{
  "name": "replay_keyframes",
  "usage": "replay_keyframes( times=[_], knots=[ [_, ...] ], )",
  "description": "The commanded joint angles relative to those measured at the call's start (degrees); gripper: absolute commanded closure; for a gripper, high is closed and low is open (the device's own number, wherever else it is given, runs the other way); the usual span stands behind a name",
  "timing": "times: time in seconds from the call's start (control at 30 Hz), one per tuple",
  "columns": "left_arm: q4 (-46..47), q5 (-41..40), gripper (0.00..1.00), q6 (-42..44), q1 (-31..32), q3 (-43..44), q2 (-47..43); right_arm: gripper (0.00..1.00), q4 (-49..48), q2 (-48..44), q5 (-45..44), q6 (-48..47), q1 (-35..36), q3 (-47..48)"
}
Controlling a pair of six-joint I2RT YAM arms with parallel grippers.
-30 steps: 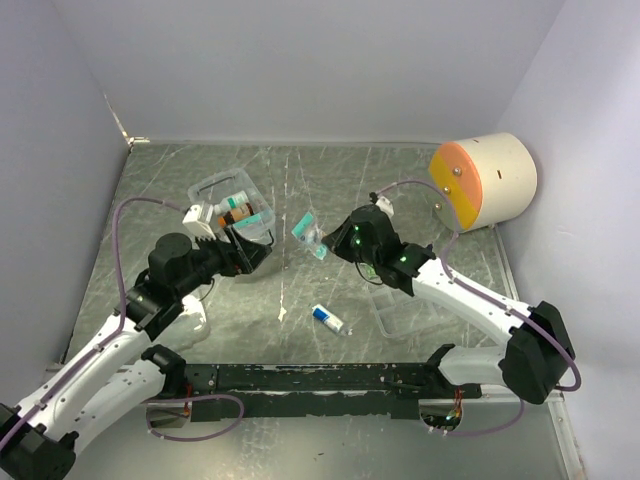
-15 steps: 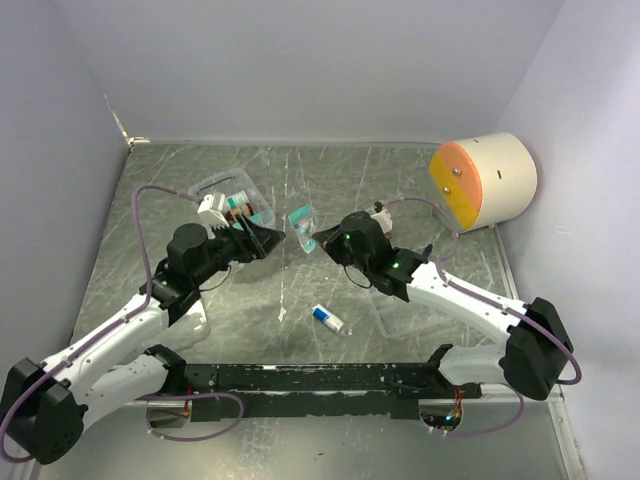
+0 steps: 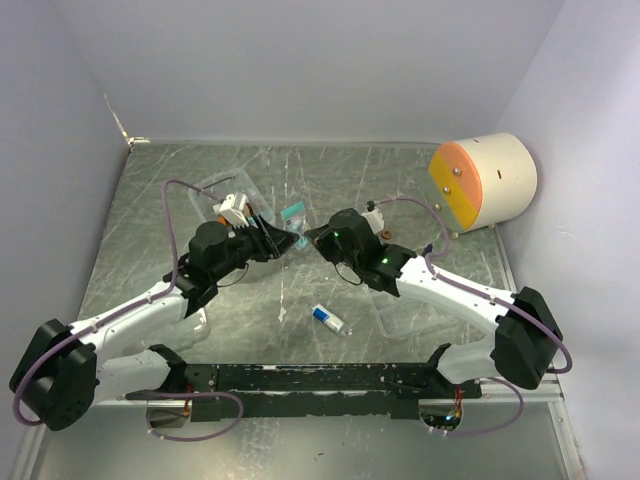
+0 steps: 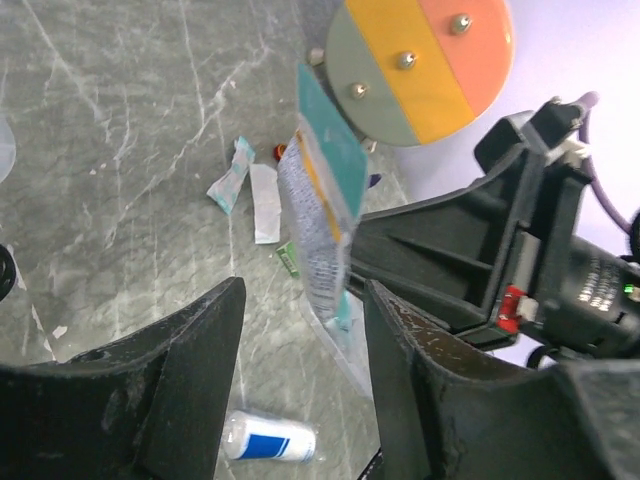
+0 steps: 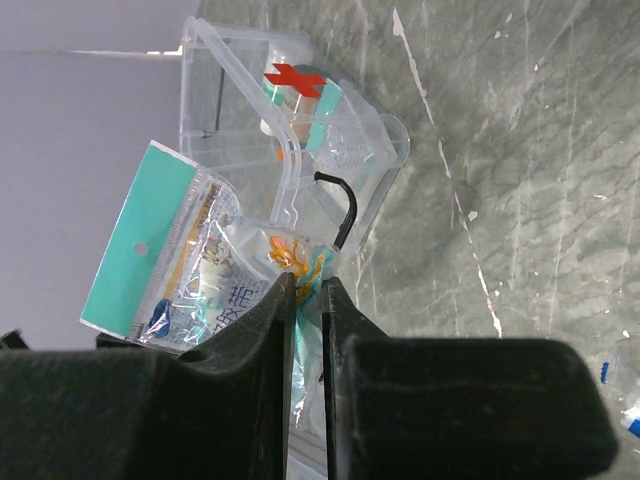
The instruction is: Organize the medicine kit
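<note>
The medicine kit [image 3: 222, 190], a clear box holding small bottles, stands open at the back left, and its black wire latch [image 5: 346, 208] shows in the right wrist view. My right gripper [image 3: 313, 238] [image 5: 307, 292] is shut on the lower edge of a teal-topped plastic packet [image 3: 293, 214] [image 5: 185, 255], holding it upright above the table beside the kit [image 5: 232, 62]. My left gripper [image 3: 277, 241] [image 4: 305, 335] faces it, open. The packet's [image 4: 322, 190] bottom end hangs between its two fingers, and I see no contact.
A white-and-blue bottle [image 3: 327, 319] [image 4: 268, 441] lies on the table in front. A clear lid [image 3: 404, 311] lies at the right. The cream-and-orange cylinder [image 3: 484, 181] [image 4: 420, 60] stands at the back right. Small sachets [image 4: 250, 185] lie beyond the packet.
Both arms have moved towards each other. The right one carried the packet left and up, and the left gripper's fingers have come round it and narrowed.
</note>
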State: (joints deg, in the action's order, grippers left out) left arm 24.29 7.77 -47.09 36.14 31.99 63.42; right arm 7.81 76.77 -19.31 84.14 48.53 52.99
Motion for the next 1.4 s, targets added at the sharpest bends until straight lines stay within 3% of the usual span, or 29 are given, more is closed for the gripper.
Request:
replay_keyframes(
  times=[0.0, 0.33, 0.6, 0.67, 0.73, 0.83, 1.07, 1.37],
  knots=[
    [2.61, -1.45, 0.42, -0.20, 0.84, 2.05, 2.14, 0.89, -0.19, 0.64, -1.64, 1.46, 0.64, 2.01],
    [5.44, -4.51, 0.43, -2.34, 1.08, 1.91, 4.40, 0.87, 0.32, 2.05, -2.24, 1.78, 1.35, 2.80],
    [6.90, -5.11, 0.80, -1.16, 1.18, 2.81, 5.97, 0.83, -0.07, 2.18, -1.82, 0.58, 1.34, 2.21],
    [5.18, -5.76, 0.83, -0.50, 1.19, 3.19, 5.70, 0.68, -1.32, 1.91, -1.64, -1.66, 1.33, 1.63],
    [2.08, -6.32, 0.84, 0.95, 1.19, 4.22, 5.14, 0.50, -1.07, 1.73, -0.87, -5.27, 0.93, 1.86],
    [-4.74, -5.97, 0.83, 2.74, 1.10, 7.49, 4.50, 0.41, 0.81, 0.26, -1.95, -9.73, 0.75, 1.36],
    [-25.43, -4.05, 0.84, 8.74, -0.19, 18.59, 4.91, 0.39, -5.95, -10.12, 4.13, -27.77, -1.64, -5.45],
    [-46.57, -2.22, 0.83, 13.25, -11.16, 27.61, 2.94, 0.37, 4.08, -22.17, -3.77, -36.84, -2.19, -6.21]
  ],
)
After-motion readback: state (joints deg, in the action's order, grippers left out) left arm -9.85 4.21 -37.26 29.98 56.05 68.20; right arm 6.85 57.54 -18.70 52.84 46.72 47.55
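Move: The teal-topped packet, its lower end still shut in the right fingers, has its middle about 3 cm ahead of the left hand, 2 cm to its right and 1 cm above; from the right hand it is roughly 3 cm ahead, 4 cm left and 2 cm up. From the left hand, the clear bin lies some 13 cm forward, 15 cm left and 14 cm below, and the blue-and-white tube 10 cm back, 9 cm right and 17 cm below. The packet is handed over in the air: the left hand dips about 2 cm while easing forward and shuts its open fingers on it as the right hand holds nearly still. The right fingers then open and back off right and up, some 7 cm up, tilting upward. The left keeps its pinch and swings left, up and forward towards the bin, its left side rolling up about 15 degrees. ##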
